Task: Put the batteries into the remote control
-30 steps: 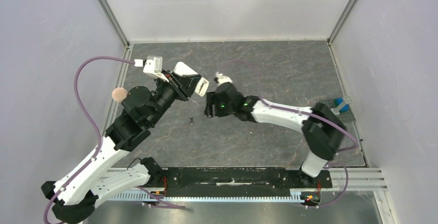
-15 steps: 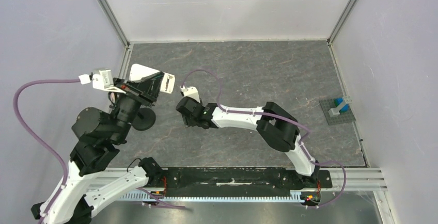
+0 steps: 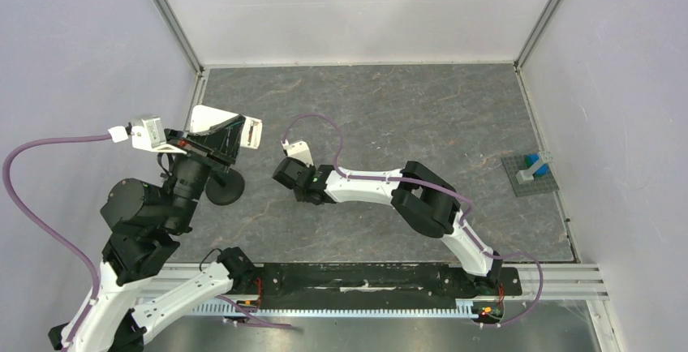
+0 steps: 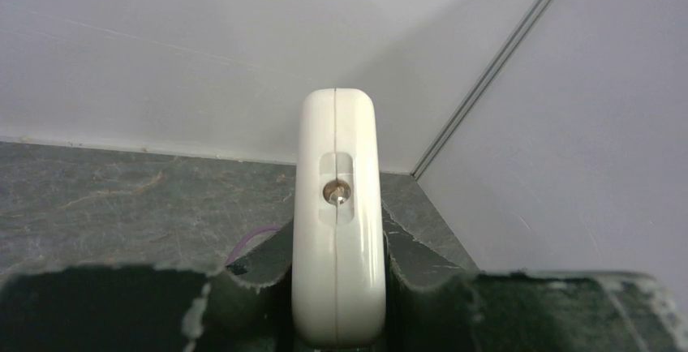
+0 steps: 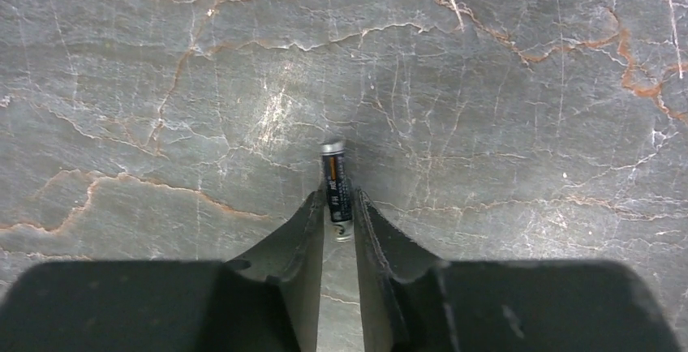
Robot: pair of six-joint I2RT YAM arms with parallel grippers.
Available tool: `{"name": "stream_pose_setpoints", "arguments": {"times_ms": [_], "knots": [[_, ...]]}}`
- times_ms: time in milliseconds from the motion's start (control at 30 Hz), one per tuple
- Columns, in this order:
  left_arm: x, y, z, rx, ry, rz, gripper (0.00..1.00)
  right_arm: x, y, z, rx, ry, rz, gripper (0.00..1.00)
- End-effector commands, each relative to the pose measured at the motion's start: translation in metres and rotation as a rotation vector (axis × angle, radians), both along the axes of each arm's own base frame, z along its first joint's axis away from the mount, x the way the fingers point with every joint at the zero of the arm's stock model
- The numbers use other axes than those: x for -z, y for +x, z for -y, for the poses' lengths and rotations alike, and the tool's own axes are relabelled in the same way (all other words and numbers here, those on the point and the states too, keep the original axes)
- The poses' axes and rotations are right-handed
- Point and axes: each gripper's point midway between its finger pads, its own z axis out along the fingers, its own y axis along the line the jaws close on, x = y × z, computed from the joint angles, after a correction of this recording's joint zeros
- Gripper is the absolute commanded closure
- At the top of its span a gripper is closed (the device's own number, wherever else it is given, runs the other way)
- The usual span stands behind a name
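Observation:
My left gripper (image 4: pixel 337 248) is shut on the remote control (image 4: pixel 337 222), a white handset seen end-on, its small round emitter facing the camera. From above, the remote control (image 3: pixel 254 133) sticks out of the left gripper (image 3: pixel 237 135) at the table's left side. A battery (image 5: pixel 335 183), a small dark cylinder with a silver cap, lies on the table. My right gripper (image 5: pixel 337 204) points down at it with both fingers closing on its sides. In the top view the right wrist (image 3: pixel 294 178) hides that battery.
A small grey plate (image 3: pixel 511 180) carrying a blue and white piece stands near the right wall. Enclosure walls meet the grey marbled tabletop (image 3: pixel 389 109) at the back and on both sides. A purple cable (image 3: pixel 316 121) loops above the right wrist.
The left arm has swung left and up with the remote. The right arm has reached left to the battery, and its jaws have narrowed onto it.

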Motion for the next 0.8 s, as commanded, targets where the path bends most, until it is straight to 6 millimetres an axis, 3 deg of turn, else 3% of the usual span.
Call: {"name": "stream_pose_setpoints", "arguments": {"times_ms": [0, 100, 233, 333, 433, 500, 600, 767], "knots": [[0.0, 0.001, 0.001, -0.005, 0.026, 0.018, 0.98, -0.003, 0.001, 0.011, 0.023, -0.048, 0.02, 0.85], [0.002, 0.003, 0.007, 0.014, 0.026, 0.011, 0.98, -0.009, 0.003, 0.022, 0.038, -0.05, 0.023, 0.95], [0.005, 0.007, 0.018, 0.048, 0.025, -0.004, 0.98, -0.035, 0.019, 0.05, 0.095, -0.004, 0.04, 0.99], [0.008, 0.013, 0.033, 0.082, 0.024, -0.014, 0.98, -0.057, 0.025, 0.086, 0.142, 0.053, 0.049, 1.0], [0.011, 0.022, 0.051, 0.117, 0.01, -0.028, 0.98, -0.07, 0.027, 0.135, 0.202, 0.115, 0.026, 1.0], [0.016, 0.032, 0.069, 0.15, -0.001, -0.054, 0.98, -0.087, 0.028, 0.166, 0.248, 0.202, 0.008, 1.0], [0.027, 0.045, 0.103, 0.235, 0.021, -0.094, 0.98, -0.121, 0.032, 0.193, 0.286, 0.326, 0.007, 1.0], [0.064, 0.071, 0.158, 0.341, 0.027, -0.18, 0.98, -0.178, 0.03, 0.204, 0.294, 0.534, 0.012, 1.0]]}}
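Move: The battery lies on the table right between the right hand's open fingertips, its middle about 1 cm below the hand point. From that hand the round black stand base is some 18 cm left and about 1 cm farther out, and the white battery cover roughly 27 cm right and 4 cm ahead. From the left hand, already holding the remote high up, the battery is about 8 cm ahead, 5 cm right and 45 cm below. Close the right fingers on the battery, then swing it about 22 cm right towards the battery cover while lifting it some 14 cm and easing it slightly forward, rolling the hand's left side up and turning it clockwise. Bring the left gripper, still pinching the remote, about 12 cm right, also forward and down, turning slightly clockwise. ##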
